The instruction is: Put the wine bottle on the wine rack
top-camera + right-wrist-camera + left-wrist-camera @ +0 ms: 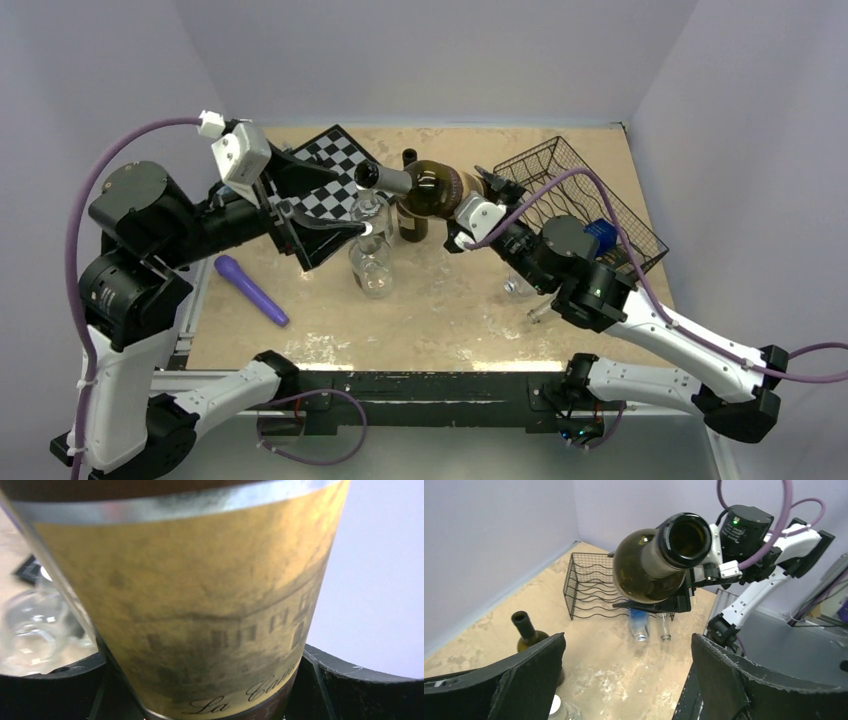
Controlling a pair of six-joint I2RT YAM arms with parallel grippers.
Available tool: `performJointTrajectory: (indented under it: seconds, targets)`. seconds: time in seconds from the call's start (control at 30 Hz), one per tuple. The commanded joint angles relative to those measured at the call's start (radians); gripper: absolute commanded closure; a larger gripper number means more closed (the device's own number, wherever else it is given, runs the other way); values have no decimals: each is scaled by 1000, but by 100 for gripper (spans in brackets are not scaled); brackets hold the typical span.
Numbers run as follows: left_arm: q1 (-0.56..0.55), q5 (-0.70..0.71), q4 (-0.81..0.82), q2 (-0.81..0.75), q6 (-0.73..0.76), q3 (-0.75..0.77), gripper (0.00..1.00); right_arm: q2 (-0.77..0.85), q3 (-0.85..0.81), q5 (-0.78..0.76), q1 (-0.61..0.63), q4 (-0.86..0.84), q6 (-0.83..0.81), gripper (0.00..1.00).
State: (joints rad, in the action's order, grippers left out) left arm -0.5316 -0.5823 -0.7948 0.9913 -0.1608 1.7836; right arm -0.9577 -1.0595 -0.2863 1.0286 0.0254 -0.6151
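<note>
The wine bottle (430, 188) is dark glass with a yellowed label. It hangs level above the table, mouth toward the left. My right gripper (472, 198) is shut on its body near the base. In the right wrist view the label (200, 605) fills the frame between the black fingers (360, 685). My left gripper (330, 205) stands open just short of the mouth, with nothing between its pads (534, 675). From the left wrist the bottle (649, 567) faces mouth-on. The wine rack (580, 190) (591, 585), black wire, sits at the back right behind the right arm.
A second dark bottle (410, 215) (526, 630) stands upright under the held one. Clear glass jars (372, 265) stand by the left fingers. A chessboard (335, 170) lies at the back left. A purple object (250, 290) lies front left. Clear bottles (640, 627) lie by the rack.
</note>
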Motion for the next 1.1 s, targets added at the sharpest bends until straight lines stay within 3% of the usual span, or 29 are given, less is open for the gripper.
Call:
performJointTrajectory:
  seconds: [0.0, 0.17, 0.5, 0.7, 0.83, 1.07]
  targets:
    - [-1, 117, -1, -30, 39, 7, 1, 43, -7, -73, 7, -298, -335, 100]
    - [-1, 117, 39, -89, 43, 12, 1, 48, 40, -81, 7, -341, -518, 100]
    - [-1, 79, 114, -112, -66, -3, 1, 47, 119, -107, 7, -397, -685, 100]
    - [-1, 41, 27, -39, -93, 7, 1, 28, 171, -113, 8, -492, -811, 100]
    - [-1, -98, -87, 31, -29, 12, 1, 26, 176, -112, 8, -502, -843, 100]
    - [-1, -146, -187, 61, 75, -87, 1, 40, 213, -112, 20, -504, -869, 100]
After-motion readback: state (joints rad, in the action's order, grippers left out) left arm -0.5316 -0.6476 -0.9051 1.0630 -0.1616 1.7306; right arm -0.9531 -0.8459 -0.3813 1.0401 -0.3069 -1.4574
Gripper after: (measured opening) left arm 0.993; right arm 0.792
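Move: The wine bottle is held by its lower body in the right hand. Its middle is some 6 cm ahead of the left hand, 11 cm to its right and 5 cm lower, with the neck slanting up at the left hand. The left gripper is about 9 cm back from the right hand, 16 cm left and 11 cm above. The brown bottle on the table stands 24 cm ahead of the left hand, 7 cm right and 36 cm down; the front clear bottle is about 15 cm ahead, almost straight, and 39 cm down. The held bottle is swung neck-down towards level by the right wrist, tipping and rolling some 45 degrees; that hand bobs up and settles about 3 cm forward and right, its grip kept. The left hand, staying wide open, first backs up, rearwards and left out of the way, then reverses and sinks about 10 cm over the neck, fingers dipping. ##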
